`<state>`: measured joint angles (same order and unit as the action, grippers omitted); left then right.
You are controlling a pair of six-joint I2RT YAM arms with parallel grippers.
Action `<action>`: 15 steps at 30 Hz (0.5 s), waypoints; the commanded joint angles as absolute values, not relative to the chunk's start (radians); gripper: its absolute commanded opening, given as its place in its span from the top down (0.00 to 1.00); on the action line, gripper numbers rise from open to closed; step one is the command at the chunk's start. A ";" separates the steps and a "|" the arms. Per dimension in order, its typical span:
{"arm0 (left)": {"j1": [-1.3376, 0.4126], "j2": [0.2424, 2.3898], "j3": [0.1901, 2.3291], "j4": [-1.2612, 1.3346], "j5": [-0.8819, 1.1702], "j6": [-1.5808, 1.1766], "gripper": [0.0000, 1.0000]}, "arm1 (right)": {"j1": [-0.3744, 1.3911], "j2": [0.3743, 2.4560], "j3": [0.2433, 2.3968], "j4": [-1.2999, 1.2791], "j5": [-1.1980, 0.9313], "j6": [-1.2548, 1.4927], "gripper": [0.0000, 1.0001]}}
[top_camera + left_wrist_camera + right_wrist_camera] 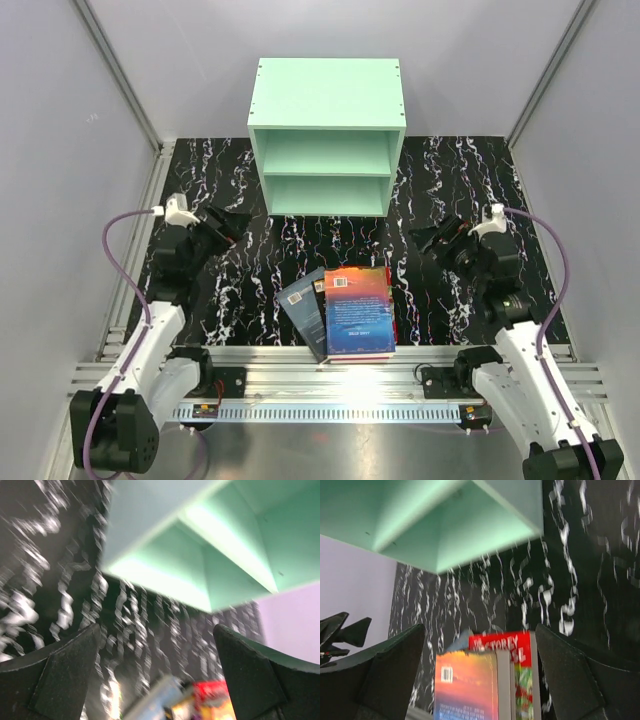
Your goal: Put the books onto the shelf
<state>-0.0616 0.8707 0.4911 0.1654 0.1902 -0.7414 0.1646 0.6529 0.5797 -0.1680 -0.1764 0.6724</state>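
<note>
The books lie in a loose pile at the table's near edge, between the two arm bases. The top one shows a red-to-blue back cover with a barcode, and a slate-blue one sticks out at the left. The right wrist view shows the pile with a red "Storey" cover underneath. The mint-green shelf stands at the back centre, both compartments bare. My left gripper hovers open left of the pile. My right gripper hovers open to its right. Neither touches a book.
The table top is black marble-patterned, with grey walls on three sides. An aluminium rail runs along the near edge under the arm bases. The left wrist view, blurred, shows the shelf and the books low down.
</note>
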 commanded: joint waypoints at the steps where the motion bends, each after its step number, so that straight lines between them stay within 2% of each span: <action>1: -0.063 0.867 0.486 0.230 0.404 -0.912 0.01 | 0.164 0.666 0.635 -0.311 -0.242 0.822 0.00; 4: -0.064 0.966 0.483 0.248 0.544 -0.950 0.01 | 0.164 0.690 0.634 -0.333 -0.322 0.861 0.00; 6: -0.119 0.976 0.479 0.278 0.554 -0.930 0.01 | 0.164 0.678 0.632 -0.402 -0.289 0.856 0.00; 10: -0.374 0.888 0.595 -0.067 0.128 -0.778 0.01 | 0.164 0.608 0.583 -0.463 -0.279 0.838 0.00; 11: -0.412 0.903 0.630 -0.140 0.094 -0.775 0.01 | 0.164 0.592 0.568 -0.454 -0.294 0.850 0.00; 15: -0.669 0.937 0.612 -0.169 -0.039 -0.808 0.01 | 0.164 0.581 0.500 -0.462 -0.321 0.884 0.00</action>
<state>-0.5251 0.9249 0.5930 -0.0757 0.1360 -0.8196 0.1646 0.5808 0.5381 -0.4278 -0.2821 0.8467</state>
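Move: The orange-and-blue book on top of the stack lies about 26 cm right of the left hand, 14 cm back and 17 below. From the right hand it is some 12 cm left, 9 back and 19 below. The grey-blue book lies 12 cm to the top book's left, level with it. The shelf's middle stands about 20 cm ahead of the left hand and 19 to its right, a little lower. Open left hand swings some 13 cm right and back, right sinks back 5 cm, both nearing the books. ##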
